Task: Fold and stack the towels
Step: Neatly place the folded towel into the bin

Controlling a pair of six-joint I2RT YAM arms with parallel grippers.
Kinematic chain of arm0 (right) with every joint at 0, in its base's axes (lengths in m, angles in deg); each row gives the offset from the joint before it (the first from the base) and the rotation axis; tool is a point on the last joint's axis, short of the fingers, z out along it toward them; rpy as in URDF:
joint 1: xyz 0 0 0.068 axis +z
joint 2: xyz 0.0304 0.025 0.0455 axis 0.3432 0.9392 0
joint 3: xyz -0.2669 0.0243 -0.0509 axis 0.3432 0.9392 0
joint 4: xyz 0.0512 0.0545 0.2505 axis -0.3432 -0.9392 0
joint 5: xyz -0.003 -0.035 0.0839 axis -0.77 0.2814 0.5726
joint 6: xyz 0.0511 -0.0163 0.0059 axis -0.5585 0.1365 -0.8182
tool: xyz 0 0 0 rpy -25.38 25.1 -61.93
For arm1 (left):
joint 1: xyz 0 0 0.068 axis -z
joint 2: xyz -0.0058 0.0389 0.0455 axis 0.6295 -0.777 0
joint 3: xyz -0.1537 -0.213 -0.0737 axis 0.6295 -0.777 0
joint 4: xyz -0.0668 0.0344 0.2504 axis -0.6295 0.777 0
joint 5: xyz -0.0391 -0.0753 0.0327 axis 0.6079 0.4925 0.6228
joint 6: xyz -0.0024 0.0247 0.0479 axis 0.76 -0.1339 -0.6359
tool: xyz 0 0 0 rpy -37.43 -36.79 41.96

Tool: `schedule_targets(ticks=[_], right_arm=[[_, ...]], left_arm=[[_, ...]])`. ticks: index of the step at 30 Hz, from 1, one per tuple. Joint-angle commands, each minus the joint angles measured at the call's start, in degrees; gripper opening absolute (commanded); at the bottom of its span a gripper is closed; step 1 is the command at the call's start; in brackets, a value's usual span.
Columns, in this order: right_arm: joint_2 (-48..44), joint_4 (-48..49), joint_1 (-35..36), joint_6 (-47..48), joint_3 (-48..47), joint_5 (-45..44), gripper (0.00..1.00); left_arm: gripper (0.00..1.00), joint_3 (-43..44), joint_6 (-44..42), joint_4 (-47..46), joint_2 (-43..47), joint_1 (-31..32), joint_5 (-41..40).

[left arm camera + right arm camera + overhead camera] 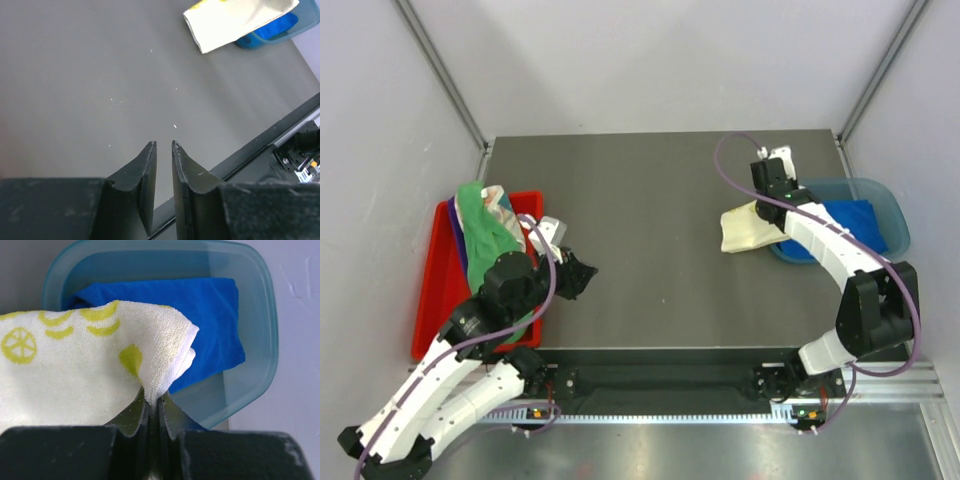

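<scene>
My right gripper (154, 402) is shut on a corner of a folded pale yellow towel (75, 370) with yellow-green print. It holds the towel at the left rim of the translucent blue bin (262, 330). A folded royal blue towel (200, 305) lies inside that bin. From above, the yellow towel (745, 230) hangs partly on the table beside the bin (885, 195), under the right gripper (761, 208). A heap of towels, green (480, 225) on top, fills the red tray (432, 290). My left gripper (582, 277) hovers over bare table, its jaws (163, 145) slightly apart and empty.
The red tray sits at the table's left edge and the blue bin at its right edge. A black rail (260, 145) runs along the near table edge. Grey walls close in the back and both sides.
</scene>
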Motion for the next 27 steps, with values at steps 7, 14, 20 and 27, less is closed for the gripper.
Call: schedule_targets(ticks=[7, 14, 20, 27], right_arm=[[-3.5, 12.7, -9.2, 9.6, 2.4, -2.4, 0.0], [-4.9, 24.2, -13.8, 13.1, 6.6, -6.5, 0.0], [-2.9, 33.0, -16.0, 17.9, 8.7, -6.0, 0.0], [-0.3, 35.2, -19.5, 20.9, 8.1, -3.8, 0.0]], left_arm=[[0.27, -2.0, -1.1, -0.1, 5.8, 0.2, -3.1], [0.27, -2.2, -0.9, -0.1, 7.1, 0.7, -4.1], [0.28, -2.3, -0.9, 0.0, 8.1, 0.8, -4.7], [0.28, -2.4, -0.8, 0.1, 8.0, 1.1, -5.2]])
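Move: The yellow folded towel is already pinched in my right hand, its middle about 9 cm left, 3 cm back and 5 cm below. Its place, the clear blue bin's middle, lies some 11 cm to the right, about level forward and 10 cm below. The blue folded towel lies in there, 10 cm right and 12 cm down. From my empty left hand the bin is roughly 54 cm right and 20 cm ahead. With my fingers kept shut on the end of the yellow towel, I carry it right about 12 cm, over the bin and the blue towel, rising slightly as I go. My wrist turns some 20 degrees along the way, swinging clockwise, tipping the fingertips up and lowering its left side. My empty left hand drifts left a couple of centimetres, away from the bin. ##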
